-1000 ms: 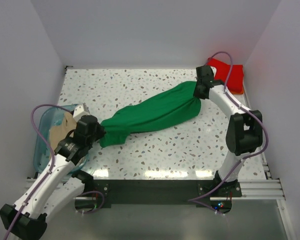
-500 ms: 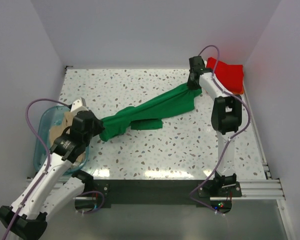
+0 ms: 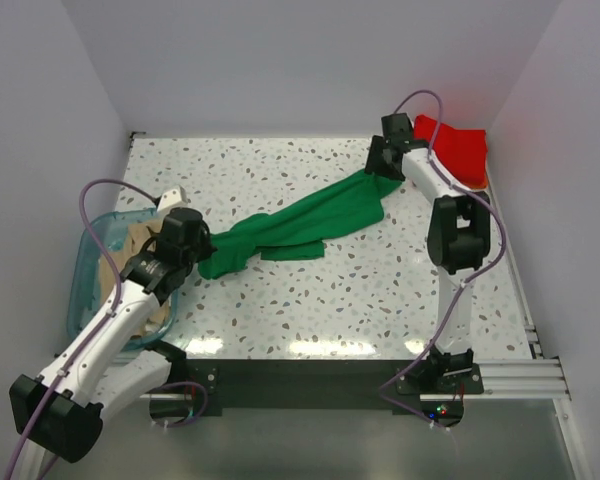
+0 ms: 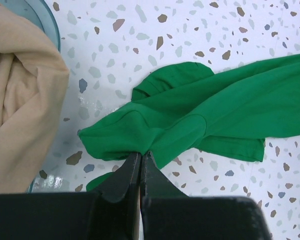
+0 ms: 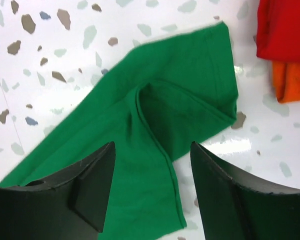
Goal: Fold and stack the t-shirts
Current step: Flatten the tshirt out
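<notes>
The green t-shirt (image 3: 300, 220) lies stretched in a crumpled band across the table from lower left to upper right. My left gripper (image 3: 202, 258) is shut on its lower-left end (image 4: 140, 145). My right gripper (image 3: 376, 170) is open just above its upper-right end (image 5: 180, 110), not holding it. The red t-shirt (image 3: 458, 148) lies folded at the back right corner on the orange t-shirt (image 5: 292, 80). The beige t-shirt (image 4: 20, 105) lies bunched in the teal bin (image 3: 83, 280) at the left.
White walls close in the table on the left, back and right. The black rail (image 3: 310, 375) with the arm bases runs along the near edge. Purple cables loop off both arms.
My right gripper has let go of the green shirt's far end and opened. The shirt has dropped and narrowed into a flatter band. My left arm has shifted a little to the right, still gripping.
</notes>
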You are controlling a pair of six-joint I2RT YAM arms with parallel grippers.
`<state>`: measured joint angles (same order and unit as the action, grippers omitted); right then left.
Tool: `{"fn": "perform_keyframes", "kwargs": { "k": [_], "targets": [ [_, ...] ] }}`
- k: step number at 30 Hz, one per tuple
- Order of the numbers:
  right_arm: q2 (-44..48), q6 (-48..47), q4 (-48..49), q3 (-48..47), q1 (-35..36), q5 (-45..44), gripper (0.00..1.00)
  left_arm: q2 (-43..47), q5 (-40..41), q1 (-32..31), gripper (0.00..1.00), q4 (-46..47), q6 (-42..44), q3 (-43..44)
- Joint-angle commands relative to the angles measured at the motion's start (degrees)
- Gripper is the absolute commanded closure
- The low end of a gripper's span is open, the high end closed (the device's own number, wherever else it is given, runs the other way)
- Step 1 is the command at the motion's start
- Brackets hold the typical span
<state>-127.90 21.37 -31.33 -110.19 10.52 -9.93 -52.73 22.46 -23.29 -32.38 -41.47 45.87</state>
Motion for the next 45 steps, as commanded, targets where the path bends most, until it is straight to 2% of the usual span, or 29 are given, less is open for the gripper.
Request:
{"fn": "perform_keyframes", "kwargs": {
  "k": [1,7,10,16,22,24,25,27,29,30,33,39,44,45],
  "targets": [
    [9.66,-0.62,3.12,4.88,-0.33,-1.84,0.35,-0.27,-0.66,1.40,1.00,4.60,3.24,1.86],
    [19.69,2.27,13.57,28.23,-0.24,-0.53,0.38,-0.44,-2.42,2.37,1.00,6.62,5.09,0.98],
    [22.60,3.51,18.30,35.19,-0.24,0.96,0.38,-0.62,-3.65,2.55,1.00,7.24,5.52,0.37],
    [21.73,3.68,27.09,41.10,-0.15,6.94,0.38,0.17,-4.88,3.16,1.00,7.60,7.11,-0.60],
    [18.30,4.91,30.54,42.42,0.11,8.88,0.39,1.31,-5.85,3.60,1.00,7.77,7.63,-1.66],
    [18.56,5.79,31.07,43.30,0.37,9.05,0.48,1.66,-6.02,3.69,1.00,7.86,7.72,-1.83],
    [18.99,6.23,31.07,44.09,0.37,9.06,0.60,1.75,-6.02,3.69,1.00,7.69,7.81,-1.92],
    [19.26,6.76,30.98,44.36,0.37,9.32,0.71,2.02,-6.11,3.78,1.00,7.60,7.90,-2.01],
    [19.87,6.93,29.58,43.92,0.46,9.32,0.79,2.28,-6.29,3.78,1.00,7.51,7.99,-2.01],
    [20.31,6.94,27.57,43.75,0.46,9.06,0.90,2.37,-6.29,3.86,1.00,7.51,8.07,-2.10],
    [23.91,6.32,22.22,42.96,0.46,7.39,1.00,2.81,-6.37,3.86,1.00,7.07,8.07,-2.18],
    [34.27,2.54,3.95,38.21,0.46,0.71,1.00,4.65,-7.16,3.86,1.00,5.93,7.55,-2.89],
    [46.84,0.44,-3.99,41.01,0.37,-4.30,1.00,7.29,-8.65,3.86,1.00,5.14,6.32,-3.77],
    [49.82,0.43,-4.26,42.50,0.37,-4.22,0.95,7.46,-9.09,3.86,1.00,5.31,6.14,-4.12]
  ]
}}
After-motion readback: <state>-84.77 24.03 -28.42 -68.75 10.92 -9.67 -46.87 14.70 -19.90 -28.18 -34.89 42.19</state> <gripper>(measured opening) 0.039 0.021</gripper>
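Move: The t-shirt's near right corner lies about 11 cm back of the right hand, roughly 1 cm to its left and 8 cm below. The shirt's far right end is about 4 cm to that hand's right and level with it; the folded red shirt is some 17 cm to the right and 8 cm farther out. From the left hand, which already pinches the shirt's left end, that near corner is about 42 cm right, 18 cm ahead and 16 cm below. Back about 11 cm and then down towards the table goes the open right hand, to the t-shirt's near right corner, where its fingers close and pinch the cloth. Still gripping, it lifts some 14 cm while drawing farther back and a little right. The left hand keeps its pinch on the left end, almost in place, turning slightly clockwise. ##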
